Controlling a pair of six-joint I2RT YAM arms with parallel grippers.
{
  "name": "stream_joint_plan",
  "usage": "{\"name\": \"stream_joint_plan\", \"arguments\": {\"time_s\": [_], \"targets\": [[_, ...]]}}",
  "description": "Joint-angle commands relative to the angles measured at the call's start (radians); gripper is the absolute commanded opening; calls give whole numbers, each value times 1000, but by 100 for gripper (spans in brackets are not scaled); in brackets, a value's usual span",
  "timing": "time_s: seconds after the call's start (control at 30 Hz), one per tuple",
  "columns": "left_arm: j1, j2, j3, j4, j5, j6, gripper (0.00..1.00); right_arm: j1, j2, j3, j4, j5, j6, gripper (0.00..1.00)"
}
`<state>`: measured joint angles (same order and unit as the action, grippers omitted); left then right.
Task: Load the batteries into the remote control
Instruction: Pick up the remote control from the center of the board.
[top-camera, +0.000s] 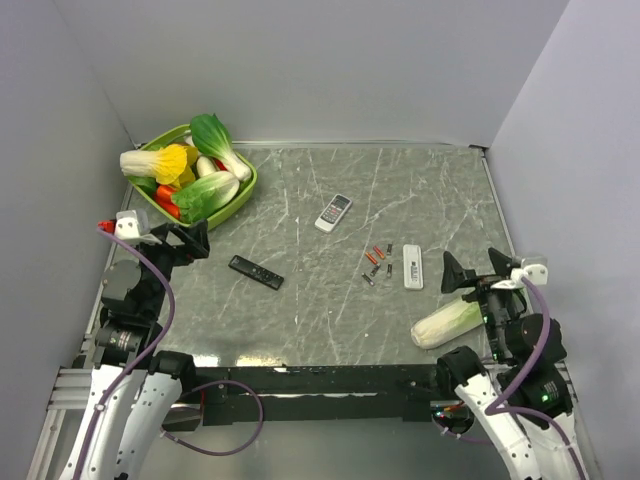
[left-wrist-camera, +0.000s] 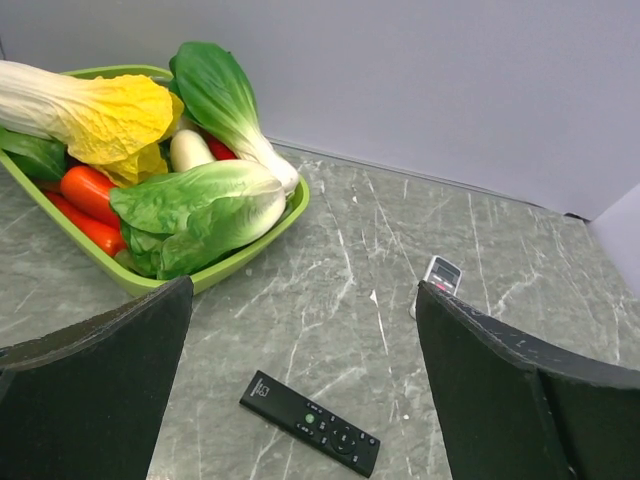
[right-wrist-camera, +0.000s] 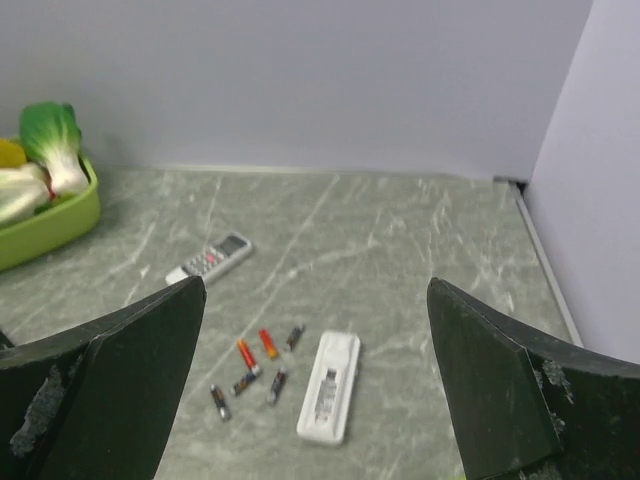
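Several batteries (top-camera: 377, 264) lie loose on the marble table, two orange-red (right-wrist-camera: 245, 353) and the others dark (right-wrist-camera: 277, 384). Just right of them a white remote control (top-camera: 413, 266) (right-wrist-camera: 329, 388) lies back side up. My right gripper (top-camera: 452, 273) (right-wrist-camera: 315, 285) hovers open, near of and right of the white remote, holding nothing. At the table's left side my left gripper (top-camera: 198, 240) (left-wrist-camera: 305, 290) is open and empty, with a black remote (top-camera: 256, 272) (left-wrist-camera: 310, 423) lying below and ahead of it.
A grey button remote (top-camera: 334, 212) (left-wrist-camera: 441, 274) (right-wrist-camera: 209, 258) lies at mid table. A green basket (top-camera: 249, 190) (left-wrist-camera: 255, 255) of vegetables fills the far left corner. A napa cabbage (top-camera: 447, 323) rests by the right arm. Grey walls close in the left, far and right sides.
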<state>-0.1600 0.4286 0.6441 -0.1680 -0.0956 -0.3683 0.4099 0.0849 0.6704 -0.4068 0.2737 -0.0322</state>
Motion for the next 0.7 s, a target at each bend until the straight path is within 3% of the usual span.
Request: {"name": "stream_joint_plan", "arguments": {"time_s": [0.0,0.27,0.47,0.57,0.67], "targets": [[7,-21,9,32,40,11,97,7,140,96,-128,35,31,100],[7,-34,5,24,40,15,97,6,485,291,-383,-74,196,100],[4,-44,0,24,42,17,97,1,817,432,-495,27,411,100],[-9,-50,-1,22,40,20,97,-25,919,457,-448,-49,400,100],[-21,-56,-1,19,34,23,97,-129,1018,477,-420,-241,440,100]]}}
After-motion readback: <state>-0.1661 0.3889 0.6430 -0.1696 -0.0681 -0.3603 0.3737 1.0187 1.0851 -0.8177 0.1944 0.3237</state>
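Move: The keypad remote lies in the middle of the board, some 32 cm ahead of the right hand, 24 cm to its left and about 31 cm below. The loose batteries are scattered about 15 cm ahead of that hand and 10 cm left, and the white labelled slab about 14 cm ahead and 1 cm right, both down on the board too. From the left hand the keypad remote is roughly 25 cm ahead, 29 cm right and 30 cm down. Towards the keypad remote the right hand swoops down about 11 cm, forward some 9 cm and also left, starting slowly and gathering speed. Its wrist pitches over by about 50 degrees, so that the fingers, nearly level at first, slant steeply down at the board; they stay wide open and touch nothing. ##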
